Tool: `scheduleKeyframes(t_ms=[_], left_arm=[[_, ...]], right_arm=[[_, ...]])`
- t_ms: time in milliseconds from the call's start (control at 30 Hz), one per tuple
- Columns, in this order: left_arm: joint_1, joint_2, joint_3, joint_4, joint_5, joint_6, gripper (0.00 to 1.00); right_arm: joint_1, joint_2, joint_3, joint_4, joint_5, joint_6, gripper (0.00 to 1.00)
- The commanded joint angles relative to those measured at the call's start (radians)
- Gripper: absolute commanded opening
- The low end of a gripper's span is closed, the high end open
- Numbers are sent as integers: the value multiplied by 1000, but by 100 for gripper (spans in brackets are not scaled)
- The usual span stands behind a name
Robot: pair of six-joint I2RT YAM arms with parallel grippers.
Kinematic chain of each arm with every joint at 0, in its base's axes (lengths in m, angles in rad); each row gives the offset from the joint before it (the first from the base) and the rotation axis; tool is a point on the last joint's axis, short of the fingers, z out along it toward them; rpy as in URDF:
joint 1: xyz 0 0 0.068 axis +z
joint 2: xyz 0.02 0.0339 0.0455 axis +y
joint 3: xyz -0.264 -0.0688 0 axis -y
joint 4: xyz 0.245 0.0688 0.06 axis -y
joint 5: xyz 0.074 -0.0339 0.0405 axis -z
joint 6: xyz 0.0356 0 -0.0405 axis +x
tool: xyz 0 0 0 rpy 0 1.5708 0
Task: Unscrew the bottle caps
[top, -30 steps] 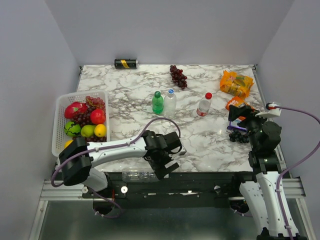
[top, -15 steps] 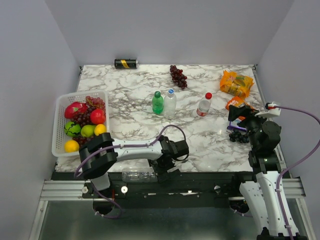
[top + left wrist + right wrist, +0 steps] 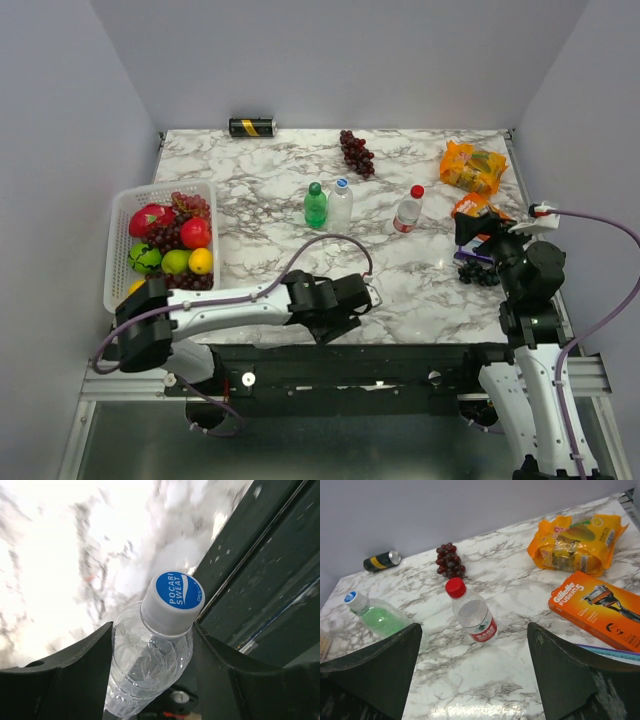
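My left gripper (image 3: 337, 306) is at the table's front edge, shut on the longer clear bottle (image 3: 150, 665). The fingers press its shoulder on both sides just below the white and blue cap (image 3: 175, 596). In the top view this bottle is hidden under the gripper. The green bottle (image 3: 316, 206), the clear bottle (image 3: 340, 204) and the red-label bottle (image 3: 407, 211) stand upright mid-table. My right gripper (image 3: 478, 246) is open and empty, to the right of them. Its wrist view shows the red-capped bottle (image 3: 471, 613) ahead between the fingers, and the green bottle (image 3: 382, 620) at left.
A white basket (image 3: 118, 215) of fruit sits at the left. A black-and-gold can (image 3: 251, 127) lies at the back. Red grapes (image 3: 356, 152), an orange snack bag (image 3: 472, 166), an orange razor box (image 3: 597, 605) and dark grapes (image 3: 478, 272) are on the right.
My left gripper dipped to the frame rail below the table edge, closed on the long clear bottle lying there, and came back up with it. The right arm has not moved.
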Motion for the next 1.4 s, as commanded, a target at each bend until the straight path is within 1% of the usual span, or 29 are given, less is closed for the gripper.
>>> scheduleKeyframes(t_ms=[0,33,67,100,133,167,200,233,267,333,367,400,433,467,500,533,567,600,667,767,900,1067,1167,1300,1367], left_arm=[[-1,-181,36,180,-95,62,60],[17,-206,45,210,-92,76,61],[36,-226,51,275,-74,91,61],[62,-259,57,307,-14,118,61],[150,-273,65,339,37,128,61],[203,-284,68,399,98,132,61],[267,-305,64,440,275,135,61],[319,-318,38,485,343,140,61],[385,-332,18,570,400,143,61],[403,-349,-8,603,439,149,62],[407,-349,-15,619,451,152,64],[418,-347,-27,636,465,148,64],[439,-346,-54,657,544,134,64],[465,-344,-67,700,604,94,64],[514,-347,-76,721,662,74,64],[528,-352,-97,746,698,57,64],[538,-358,-108,770,764,48,64],[544,-364,-119,806,787,47,64],[547,-359,-124,797,804,47,64],[553,-339,-125,777,781,51,64],[553,-301,-125,789,809,33,64],[553,-269,-119,797,830,10,64],[553,-266,-120,798,826,5,64],[553,-270,-124,798,824,8,64],[553,-270,-127,798,824,8,64]], right_arm=[[-2,-6,109,-63,-229,-8,91],[-2,23,128,-69,-281,3,90],[-2,42,148,-80,-338,12,85],[-2,69,192,-81,-466,25,83],[-2,92,212,-80,-530,54,79],[0,135,230,-69,-588,67,76],[7,146,250,-57,-669,81,76],[18,154,261,-51,-681,91,76],[58,163,273,-60,-681,83,76],[112,178,328,-103,-658,42,76],[180,189,346,-141,-649,29,76],[219,217,358,-149,-644,19,76],[257,230,366,-147,-641,14,76],[333,243,367,-135,-635,11,76],[372,276,367,-132,-604,6,76],[408,292,367,-133,-581,-1,76],[467,312,366,-135,-560,-18,76],[489,329,364,-137,-517,-23,76],[527,370,352,-123,-491,-21,74],[561,392,341,-107,-471,-14,71],[610,410,341,-115,-371,-20,70],[681,444,353,-101,-334,-17,68],[704,471,363,-107,-299,-20,67],[742,502,367,-109,-196,-17,66],[748,513,367,-98,-184,-18,65]])
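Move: The cap of the bottle already in the left hand lies about 18 cm back, 30 cm to the left and 18 cm below the right hand. From that hand the red-capped bottle stands some 13 cm ahead, 11 cm left and 17 cm lower, and a clear bottle about 13 cm ahead, 29 cm left, 17 cm lower. For the left hand, the open meeting spot is roughly 10 cm ahead, 7 cm right and 15 cm up. The Pocari Sweat bottle, still pinched below its cap, is raised about 15 cm and carried 10 cm forward and slightly right by the left hand, which rolls some 60 degrees to bring the cap uppermost. The right hand sweeps 25 cm left and a little back, arching up then down, turning about 60 degrees counter-clockwise and dipping its fingertips; its fingers narrow partway, staying open around the cap. ##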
